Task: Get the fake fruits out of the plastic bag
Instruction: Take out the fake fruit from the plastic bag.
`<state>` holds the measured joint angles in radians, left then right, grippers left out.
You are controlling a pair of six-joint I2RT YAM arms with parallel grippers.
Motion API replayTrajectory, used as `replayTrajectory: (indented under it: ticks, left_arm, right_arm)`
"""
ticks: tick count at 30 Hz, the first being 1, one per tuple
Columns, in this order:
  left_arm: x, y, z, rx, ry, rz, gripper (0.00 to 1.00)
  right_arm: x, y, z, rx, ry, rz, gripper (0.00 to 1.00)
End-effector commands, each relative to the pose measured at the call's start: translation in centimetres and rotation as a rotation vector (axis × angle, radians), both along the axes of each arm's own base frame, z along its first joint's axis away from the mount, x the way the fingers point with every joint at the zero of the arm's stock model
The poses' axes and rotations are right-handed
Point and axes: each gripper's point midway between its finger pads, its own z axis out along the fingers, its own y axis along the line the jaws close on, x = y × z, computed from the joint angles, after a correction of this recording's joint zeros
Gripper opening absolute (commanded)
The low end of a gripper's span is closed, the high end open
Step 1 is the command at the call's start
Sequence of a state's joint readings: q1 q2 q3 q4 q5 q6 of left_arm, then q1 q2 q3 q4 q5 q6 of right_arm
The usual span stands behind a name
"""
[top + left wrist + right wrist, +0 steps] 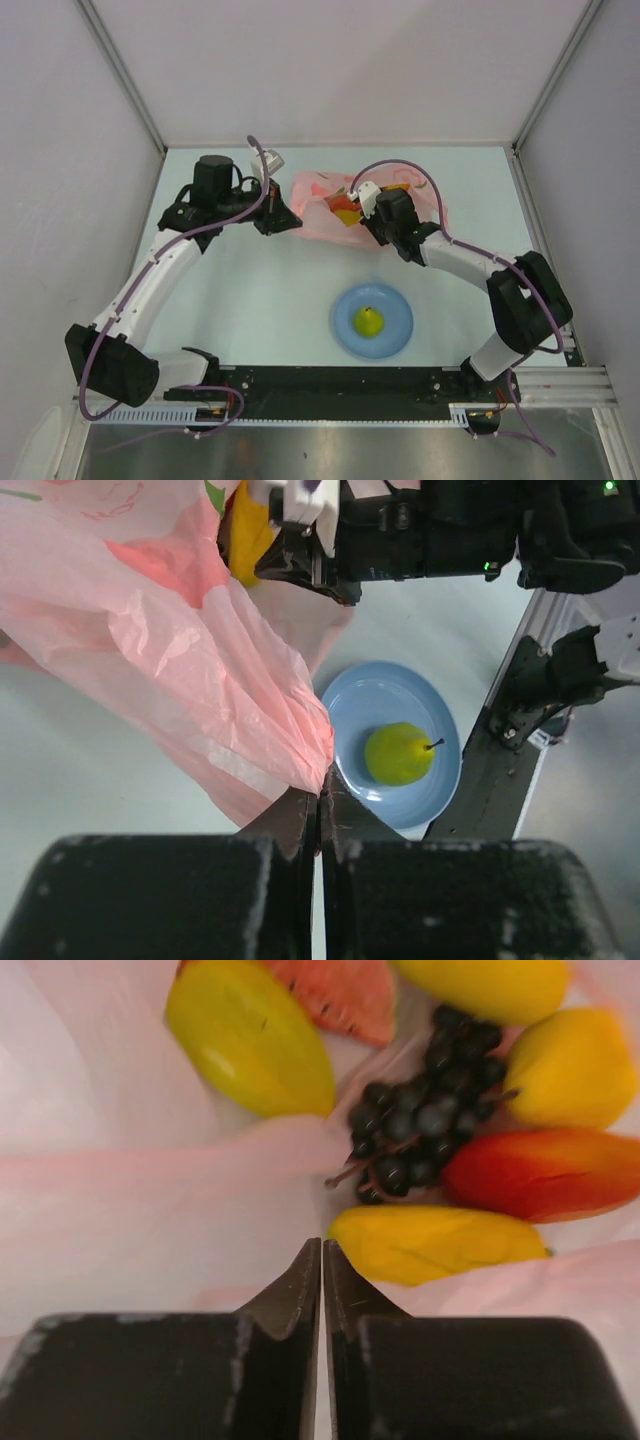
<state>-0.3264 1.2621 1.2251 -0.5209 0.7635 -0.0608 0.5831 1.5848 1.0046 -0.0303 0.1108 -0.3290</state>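
The pink plastic bag [318,200] lies at the back of the table, its mouth held up. My left gripper [322,792] is shut on a fold of the bag's edge [290,730]. My right gripper [322,1248] reaches into the bag's mouth with its jaws shut and nothing visible between them. Just past its tips lie several fake fruits: a yellow one [440,1245], a red-orange one [545,1175], a dark grape bunch [430,1110], a yellow-green one [250,1035] and a watermelon slice [335,990]. A yellow-green pear [369,321] sits on the blue plate [395,340].
The blue plate [360,695] stands in front of the bag, near the arms' base rail [340,385]. The right arm's wrist [430,530] hangs over the bag's opening. White walls enclose the table on three sides.
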Motion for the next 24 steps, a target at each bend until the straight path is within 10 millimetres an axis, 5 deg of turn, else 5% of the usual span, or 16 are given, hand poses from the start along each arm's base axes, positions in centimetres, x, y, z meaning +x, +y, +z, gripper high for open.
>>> replayTrajectory:
  ticks: [1,3,4,9,11,12,13,14,18,21,24]
  left_arm:
    - [-0.7,0.8,0.7,0.054,-0.135,-0.067,0.0]
    - [-0.2,1.1,0.4,0.087,-0.152,-0.06,0.01]
    - [0.2,1.1,0.5,0.11,-0.188,-0.068,0.01]
    - [1.9,0.5,-1.8,0.227,-0.187,-0.113,0.0]
    - [1.3,-0.5,-0.5,0.191,-0.186,-0.167,0.0]
    - [1.0,-0.8,0.5,0.179,-0.2,-0.183,0.0]
    - [0.9,-1.0,0.9,0.176,-0.216,-0.19,0.0]
    - [0.6,-1.4,1.3,0.173,-0.233,-0.203,0.0]
    - [1.9,-3.0,1.6,0.175,-0.243,-0.217,0.0]
    - [3.2,-4.3,1.9,0.172,-0.253,-0.224,0.0]
    - [4.1,-5.2,2.1,0.174,-0.274,-0.223,0.0]
  right_arm:
    - [-2.0,0.7,-1.9,-0.013,0.117,0.085,0.04]
    - [-3.7,0.6,-1.9,-0.011,0.171,0.123,0.04]
    - [-3.2,0.7,-0.2,0.023,0.127,0.135,0.04]
    - [2.3,1.3,4.1,0.132,-0.09,0.152,0.21]
    - [4.4,1.4,3.2,0.097,-0.096,0.137,0.27]
    - [5.9,1.5,4.4,0.096,-0.128,0.126,0.31]
    - [7.1,1.2,3.0,0.077,-0.116,0.102,0.35]
    - [8.3,0.1,2.9,0.069,-0.124,0.063,0.44]
    - [13.1,-2.6,3.5,0.058,-0.188,-0.04,0.52]
    - [15.0,-4.0,3.3,0.076,-0.189,-0.068,0.54]
    - [15.8,-2.8,3.2,0.073,-0.2,0.018,0.54]
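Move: The right hand, nearly shut in the bag's mouth, has the back yellow fruit some 19 cm ahead and 5 cm to its right, about 6 cm lower. On the way, at that height, lie the front yellow fruit about 8 cm ahead and 1 cm right, the red fruit 14 cm ahead and 4 cm right, and the grapes 14 cm ahead, 1 cm left. From the left hand the back yellow fruit is roughly 30 cm ahead, 29 cm right and 20 cm down. Back and down a few centimetres first, then forward over the front yellow fruit, the right hand reaches deep into the bag, some 13 cm farther out by the end and edging right as its fingers open to about half. The left hand keeps its pinch on the bag's left rim, dips slightly, then carries it right and a little forward, turning clockwise. ##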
